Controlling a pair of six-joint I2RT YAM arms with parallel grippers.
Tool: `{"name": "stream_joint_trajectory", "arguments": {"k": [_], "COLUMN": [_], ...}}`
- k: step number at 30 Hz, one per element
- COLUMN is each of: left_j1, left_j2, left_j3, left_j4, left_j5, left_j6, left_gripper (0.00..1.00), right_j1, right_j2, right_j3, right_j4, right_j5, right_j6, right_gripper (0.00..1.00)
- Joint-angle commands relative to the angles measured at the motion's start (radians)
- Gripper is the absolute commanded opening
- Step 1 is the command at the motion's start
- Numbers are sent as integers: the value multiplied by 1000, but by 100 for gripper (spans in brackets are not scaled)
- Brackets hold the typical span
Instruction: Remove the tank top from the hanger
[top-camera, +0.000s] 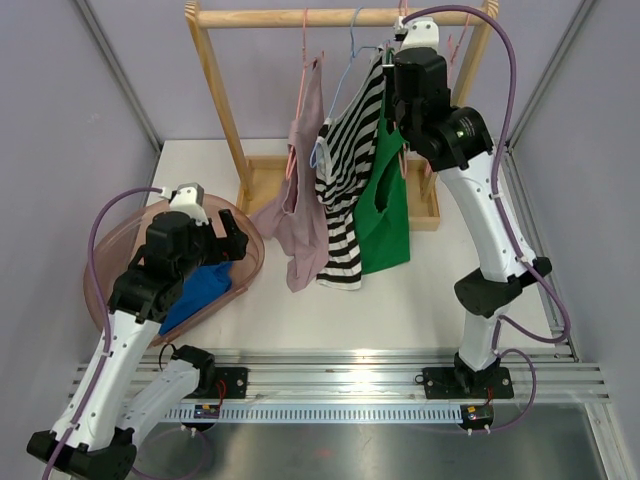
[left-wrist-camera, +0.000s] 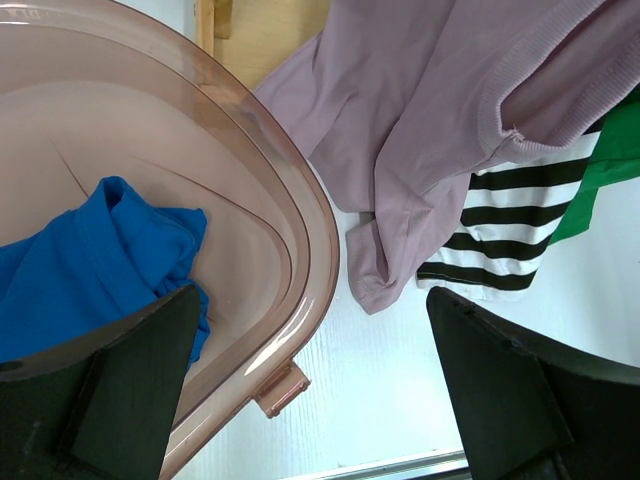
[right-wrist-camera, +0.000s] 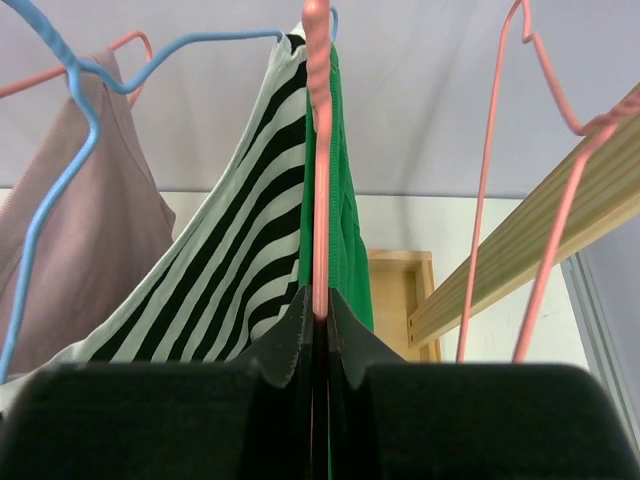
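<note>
Three tank tops hang on the wooden rack (top-camera: 215, 75): a mauve one (top-camera: 300, 210), a black-and-white striped one (top-camera: 345, 190) and a green one (top-camera: 385, 205). My right gripper (top-camera: 390, 68) is up by the rail. In the right wrist view it (right-wrist-camera: 320, 310) is shut on the pink wire hanger (right-wrist-camera: 318, 150) that carries the green top (right-wrist-camera: 345, 220), beside the striped top (right-wrist-camera: 230, 260) on a blue hanger (right-wrist-camera: 70, 120). My left gripper (top-camera: 225, 235) is open and empty, low over the basket's right rim (left-wrist-camera: 300, 210).
The brown plastic basket (top-camera: 110, 250) at the left holds a blue cloth (left-wrist-camera: 90, 260). The mauve top's hem (left-wrist-camera: 420, 130) drags on the white table. Empty pink hangers (right-wrist-camera: 490, 150) hang at the rail's right end (right-wrist-camera: 530, 260). The rack's wooden base (top-camera: 265, 175) lies behind.
</note>
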Motion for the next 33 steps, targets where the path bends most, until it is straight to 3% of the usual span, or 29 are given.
{"name": "stream_joint_trajectory", "arguments": {"k": [1, 9, 18, 27, 33], "left_j1": [-11, -28, -81, -327, -512], "left_j2": [-11, -24, 4, 88, 182], "left_j3": [0, 21, 89, 156, 196], "left_j4": [56, 67, 122, 297, 464], "left_j5": [31, 58, 146, 24, -61], "left_j6": [-1, -13, -50, -97, -39], "left_gripper": [99, 99, 99, 99, 99], "right_j1": [-4, -2, -2, -2, -2], "right_j2": [-98, -207, -472, -794, -1006], "right_j3": [62, -34, -416, -752, -925], "right_j4": [70, 44, 75, 72, 15], "right_j5": [-33, -91, -278, -433, -491], "right_j6": [-26, 5, 85, 106, 139], "right_gripper": [0, 0, 0, 0, 0]}}
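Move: The right hand already grips the pink hanger of the green tank top, with the rod some 9 cm above. Its load goes to the clear space before the rack, about 27 cm back, 7 cm right and 5 cm lower; the striped top hangs 7 cm left and 18 cm below, empty pink hangers 9 cm right. From the left hand the green tank top is about 20 cm ahead, 29 cm right, nearly level; the mauve top 17 cm ahead, 13 cm right. Keeping its pinch on the pink hanger, the right hand lifts it about 4 cm off the rod while drawing back, then pulls it some 21 cm back in all, sinking and drifting right, turning roughly 20 degrees counter-clockwise. Slow at first, the open left hand swings about 15 cm right and 9 cm up towards the green tank top, turning clockwise and tipping up a little, without reaching it. ##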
